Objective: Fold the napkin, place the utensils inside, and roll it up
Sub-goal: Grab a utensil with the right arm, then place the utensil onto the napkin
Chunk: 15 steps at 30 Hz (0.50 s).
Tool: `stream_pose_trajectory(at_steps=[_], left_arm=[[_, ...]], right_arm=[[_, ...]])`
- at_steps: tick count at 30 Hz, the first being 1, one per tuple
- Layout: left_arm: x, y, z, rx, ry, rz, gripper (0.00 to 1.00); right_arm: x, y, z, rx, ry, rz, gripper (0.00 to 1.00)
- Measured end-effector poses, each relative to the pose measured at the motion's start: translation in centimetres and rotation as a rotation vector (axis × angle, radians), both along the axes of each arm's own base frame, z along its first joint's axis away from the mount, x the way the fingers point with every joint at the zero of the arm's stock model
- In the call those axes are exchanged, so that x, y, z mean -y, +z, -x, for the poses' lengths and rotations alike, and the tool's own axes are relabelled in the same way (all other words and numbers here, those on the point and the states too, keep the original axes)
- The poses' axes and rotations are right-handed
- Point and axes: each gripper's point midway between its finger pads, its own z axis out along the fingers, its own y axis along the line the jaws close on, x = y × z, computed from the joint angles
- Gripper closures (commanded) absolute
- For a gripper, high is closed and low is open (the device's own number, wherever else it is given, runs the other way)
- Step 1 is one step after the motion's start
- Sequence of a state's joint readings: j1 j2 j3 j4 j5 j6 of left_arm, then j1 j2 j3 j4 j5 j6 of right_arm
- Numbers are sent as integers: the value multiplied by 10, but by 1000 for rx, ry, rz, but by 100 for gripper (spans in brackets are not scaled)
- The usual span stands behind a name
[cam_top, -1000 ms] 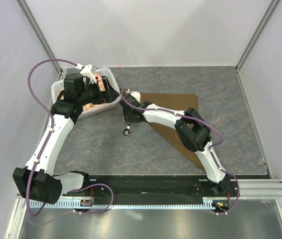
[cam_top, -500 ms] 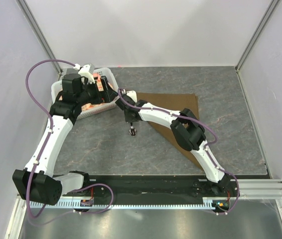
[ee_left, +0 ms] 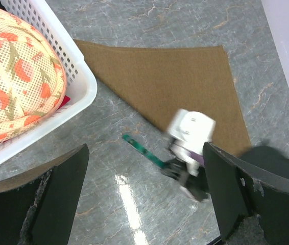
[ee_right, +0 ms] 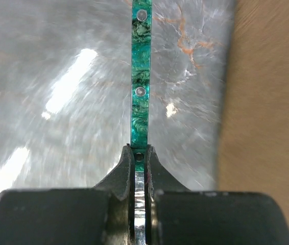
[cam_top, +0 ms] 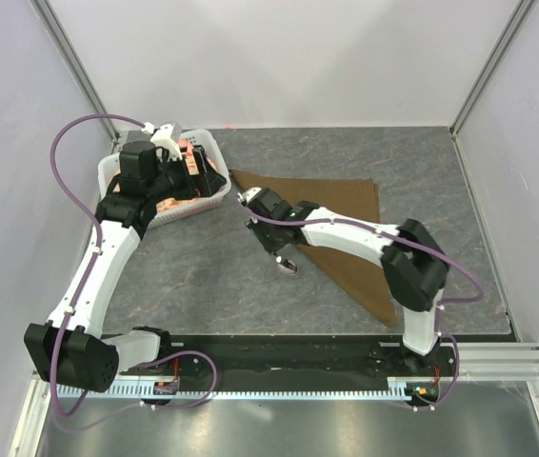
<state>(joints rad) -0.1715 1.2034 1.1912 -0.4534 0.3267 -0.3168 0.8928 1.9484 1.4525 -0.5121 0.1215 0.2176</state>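
Note:
The brown napkin (cam_top: 346, 200) lies as a triangle on the grey table, also in the left wrist view (ee_left: 185, 76) and at the right edge of the right wrist view (ee_right: 267, 102). My right gripper (cam_top: 285, 261) (ee_right: 139, 151) is shut on the utensil (ee_right: 140, 87), gripping where the teal-green handle meets the silvery metal; the handle (ee_left: 143, 151) points away from the fingers over bare table, just left of the napkin's slanted edge. My left gripper (cam_top: 208, 176) (ee_left: 145, 158) hovers wide open above the basket's right end, holding nothing.
A white perforated basket (cam_top: 115, 171) (ee_left: 78, 76) stands at the back left, holding an orange-patterned cloth (ee_left: 17, 76). The right arm (cam_top: 365, 233) stretches across the napkin. Walls close in the table on three sides.
The right gripper shut on the utensil and has swung toward the near right, along the napkin's slanted edge, uncovering the napkin's left corner. The left arm barely moved.

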Motion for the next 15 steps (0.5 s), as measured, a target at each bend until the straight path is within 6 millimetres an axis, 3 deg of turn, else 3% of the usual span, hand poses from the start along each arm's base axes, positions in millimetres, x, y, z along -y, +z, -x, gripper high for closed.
stream_pose_trajectory(at_steps=[5,7,9,15], left_arm=[[2,0,1,-1,-14,7,0],[2,0,1,0,-15,8,0],[3,1,1,2,-15,8,0],[3,1,1,3,-15,8,0]], right_arm=[[14,60,-4,122,144,-37,100],[23,69,-13,152,168,-36,100],[38,66,-26,160,176,-15,100],[95,26,-66,115,131,105,100]])
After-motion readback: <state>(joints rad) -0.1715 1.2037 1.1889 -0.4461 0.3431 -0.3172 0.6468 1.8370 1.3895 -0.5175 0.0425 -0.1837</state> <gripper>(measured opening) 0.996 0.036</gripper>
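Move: The green-handled spoon is already off the table, pinched in the right fingers. The napkin it is bound for has its middle some 17 cm to the right hand's right and 10 cm farther out, about 5 cm below. The white basket stands roughly 27 cm to that hand's left and 22 cm ahead, about level in height. From the left hand the napkin's middle is about 33 cm right, 6 cm ahead and 26 cm down. The spoon, still pinched where its green handle meets the metal, is first lifted by the right arm, almost straight up by about 6.5 cm. It is then swept about 9 cm right and 7 cm forward over the napkin's slanting left edge while the hand sinks again by some 4 cm. The wrist turns about 10 degrees counter-clockwise; the fingers keep their hold. ##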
